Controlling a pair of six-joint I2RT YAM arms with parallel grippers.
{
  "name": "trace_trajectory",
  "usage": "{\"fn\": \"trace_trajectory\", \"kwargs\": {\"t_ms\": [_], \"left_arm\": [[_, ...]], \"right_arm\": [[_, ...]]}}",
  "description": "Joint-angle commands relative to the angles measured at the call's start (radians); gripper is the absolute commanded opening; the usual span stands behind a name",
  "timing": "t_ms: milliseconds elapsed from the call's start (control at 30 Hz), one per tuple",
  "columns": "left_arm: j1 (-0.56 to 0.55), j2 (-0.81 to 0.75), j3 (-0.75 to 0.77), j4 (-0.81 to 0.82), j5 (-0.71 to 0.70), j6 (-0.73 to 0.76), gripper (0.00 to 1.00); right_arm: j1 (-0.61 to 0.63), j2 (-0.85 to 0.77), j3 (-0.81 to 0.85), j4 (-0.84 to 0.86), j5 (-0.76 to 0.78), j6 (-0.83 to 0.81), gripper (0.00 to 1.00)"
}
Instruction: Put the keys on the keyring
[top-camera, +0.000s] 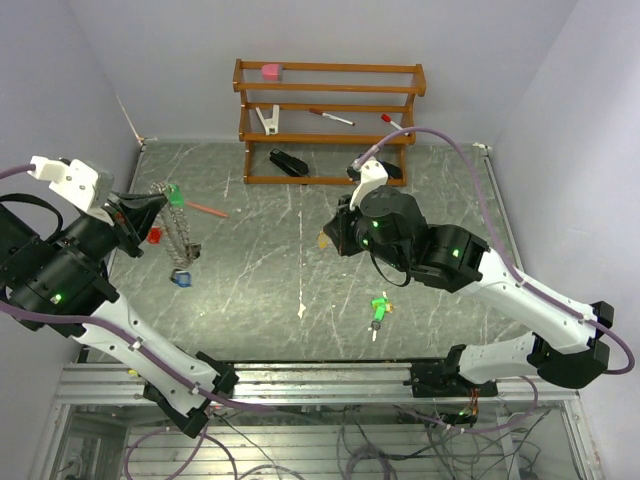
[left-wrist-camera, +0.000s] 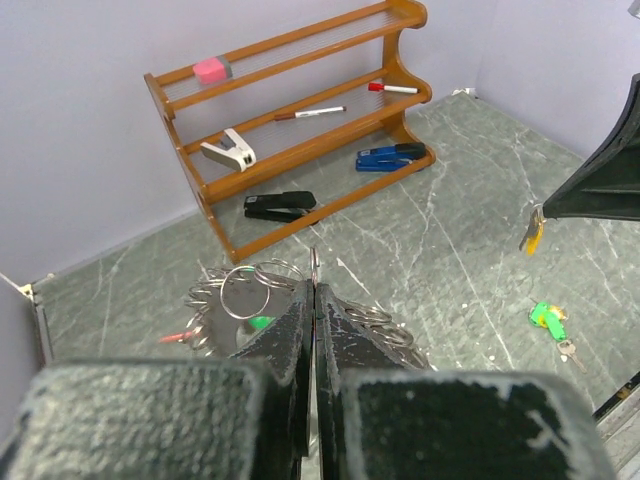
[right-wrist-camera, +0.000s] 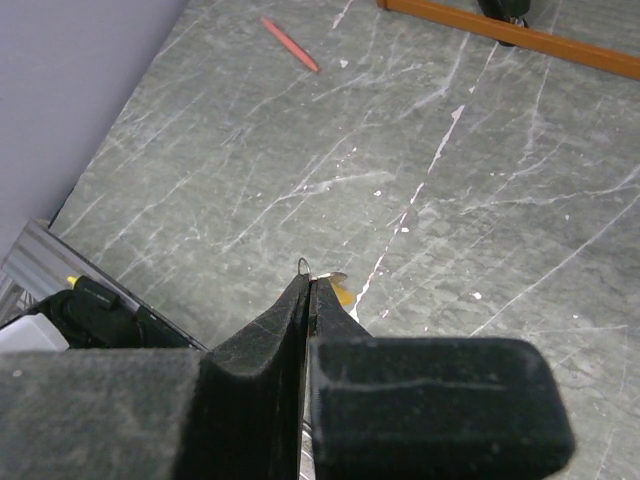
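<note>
My left gripper (top-camera: 150, 208) is shut on the keyring (top-camera: 180, 235) and holds it above the table at the left. The keyring is a bunch of silvery rings with green, red and blue tags hanging from it. In the left wrist view the closed jaws (left-wrist-camera: 315, 285) pinch a thin ring, with more of the keyring's (left-wrist-camera: 245, 290) loops spread behind them. My right gripper (top-camera: 332, 238) is shut on a yellow-orange key (top-camera: 322, 240) above the table's middle. That key (right-wrist-camera: 343, 292) and its small loop stick out of the closed jaws (right-wrist-camera: 307, 283). A green key (top-camera: 378, 310) lies loose on the table.
A wooden shelf (top-camera: 330, 95) stands at the back with a pink eraser, a clip, pens and staplers. A red pen (top-camera: 207, 210) lies on the marble table near the keyring. Purple walls close in both sides.
</note>
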Motion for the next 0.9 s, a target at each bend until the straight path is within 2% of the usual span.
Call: {"fn": "trace_trajectory", "kwargs": {"t_ms": [0, 367, 867], "left_arm": [[0.016, -0.026, -0.088, 0.010, 0.060, 0.041, 0.07], [-0.009, -0.097, -0.257, 0.006, 0.061, 0.082, 0.07], [-0.193, -0.122, -0.437, 0.007, 0.059, 0.167, 0.07]], "right_arm": [[0.006, -0.007, 0.011, -0.007, 0.018, 0.004, 0.00], [0.006, -0.012, -0.026, -0.028, 0.019, 0.022, 0.00], [0.006, 0.005, -0.074, -0.002, 0.013, 0.050, 0.00]]}}
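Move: The yellow key, hanging from the right fingertips, is about 26 cm to the left hand's right, 3 cm ahead of it and some 16 cm lower. The keyring in the left fingers hangs with its middle roughly 28 cm to the right hand's left, 3 cm back and 5 cm above it. On the table, the red pen lies 28 cm ahead of the left hand and 6 cm left; the green-tagged keys lie 14 cm right of the right hand and 2 cm back, some 33 cm below. The keyring, still pinched at one of its small loops, is carried down about 7 cm by the left hand, which late on also eases a couple of centimetres right towards the yellow key and turns slightly clockwise. The yellow key stays gripped in the right fingers and sinks nearly 3 cm. Both grippers stay shut, with a clear gap still between keyring and key. ##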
